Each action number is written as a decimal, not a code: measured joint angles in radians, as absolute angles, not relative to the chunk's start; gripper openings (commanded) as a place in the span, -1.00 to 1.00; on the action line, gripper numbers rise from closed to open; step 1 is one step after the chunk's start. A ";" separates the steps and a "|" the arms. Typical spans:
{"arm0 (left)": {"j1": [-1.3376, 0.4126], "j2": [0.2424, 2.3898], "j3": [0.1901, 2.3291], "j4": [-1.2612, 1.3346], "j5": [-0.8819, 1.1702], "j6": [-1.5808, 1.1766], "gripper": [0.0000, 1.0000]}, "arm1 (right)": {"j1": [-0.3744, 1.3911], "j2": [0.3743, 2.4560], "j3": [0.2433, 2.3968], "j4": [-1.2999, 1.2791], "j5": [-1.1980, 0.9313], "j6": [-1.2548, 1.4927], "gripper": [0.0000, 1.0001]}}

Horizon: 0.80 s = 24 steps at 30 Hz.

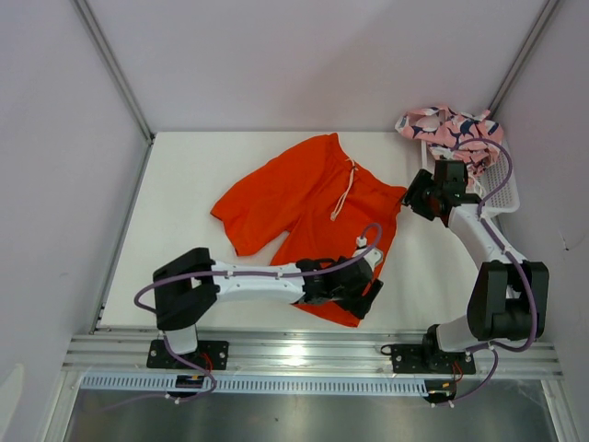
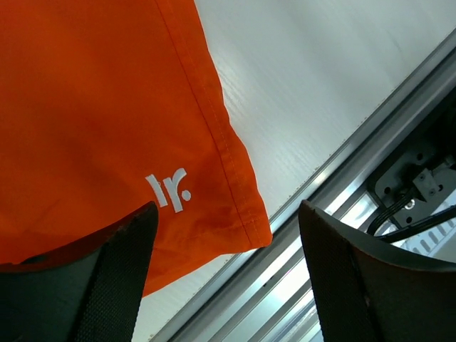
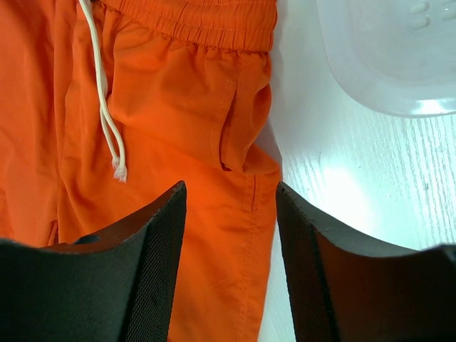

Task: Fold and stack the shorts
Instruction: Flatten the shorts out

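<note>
The orange shorts (image 1: 304,193) lie spread flat in the middle of the white table, their white drawstring (image 1: 342,193) trailing down the front. My left gripper (image 1: 370,296) is open over their near hem corner. In the left wrist view that corner (image 2: 249,231), with a white logo (image 2: 169,191) beside it, lies between the spread fingers (image 2: 121,278). My right gripper (image 1: 411,198) is open at the waistband's right end, and the side seam (image 3: 251,214) lies between its fingers (image 3: 153,249). The pink printed shorts (image 1: 451,129) are bunched in the basket at the back right.
The white mesh basket (image 1: 502,189) stands at the back right corner, right behind my right arm; its rim (image 3: 385,64) shows in the right wrist view. The table's metal front rail (image 2: 335,192) runs just past the hem corner. Pale walls enclose three sides.
</note>
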<state>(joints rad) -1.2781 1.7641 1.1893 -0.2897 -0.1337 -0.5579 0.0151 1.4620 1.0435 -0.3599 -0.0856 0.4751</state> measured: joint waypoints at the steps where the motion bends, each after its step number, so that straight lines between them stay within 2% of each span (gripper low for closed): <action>1: -1.283 1.778 1.191 -0.291 -0.135 -0.566 0.52 | 0.014 1.462 1.044 -0.360 -0.086 0.476 0.10; 4: -1.301 1.829 1.195 -0.299 -0.140 -0.591 0.35 | 0.013 1.459 1.044 -0.358 -0.088 0.477 0.08; 13: -1.310 1.889 1.198 -0.316 -0.142 -0.624 0.22 | -0.014 1.449 1.034 -0.353 -0.099 0.477 0.08; 16: -1.311 1.890 1.198 -0.317 -0.132 -0.632 0.08 | -0.022 1.449 1.032 -0.352 -0.099 0.478 0.09; 19: -1.315 1.892 1.198 -0.318 -0.119 -0.636 -0.23 | -0.023 1.449 1.032 -0.352 -0.099 0.479 0.10; 20: -1.316 1.893 1.197 -0.319 -0.109 -0.639 -0.42 | -0.023 1.449 1.032 -0.352 -0.099 0.479 0.10; 23: -1.318 1.892 1.181 -0.305 -0.072 -0.646 -0.68 | -0.023 1.449 1.032 -0.352 -0.098 0.482 0.11; 24: -1.319 1.890 1.173 -0.294 -0.057 -0.648 -0.89 | -0.023 1.449 1.032 -0.352 -0.098 0.483 0.10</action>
<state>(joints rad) -1.3186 1.8896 1.1732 -0.2939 -0.0570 -0.6479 -0.0227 1.4487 1.0321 -0.3515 -0.0978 0.4828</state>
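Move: The left gripper hangs open near the near right corner of the red shorts' leg: that corner lies some 4 cm back, roughly in line sideways and about 6 cm below. From this gripper, the white logo is around 2 cm ahead, 3 cm left and at cloth height; the table's front edge runs some 6 cm back, directly behind the corner. The right hand has the same leg corner about 30 cm back, 14 cm left and 11 cm down. Bring the left gripper down about 5 cm onto the leg's corner first, turning its fingers some 10 degrees steeper. Then, staying low, draw it back towards the table's front edge, nearly 4 cm in all, while closing the fingers so that they pinch the hem beside the side seam. ##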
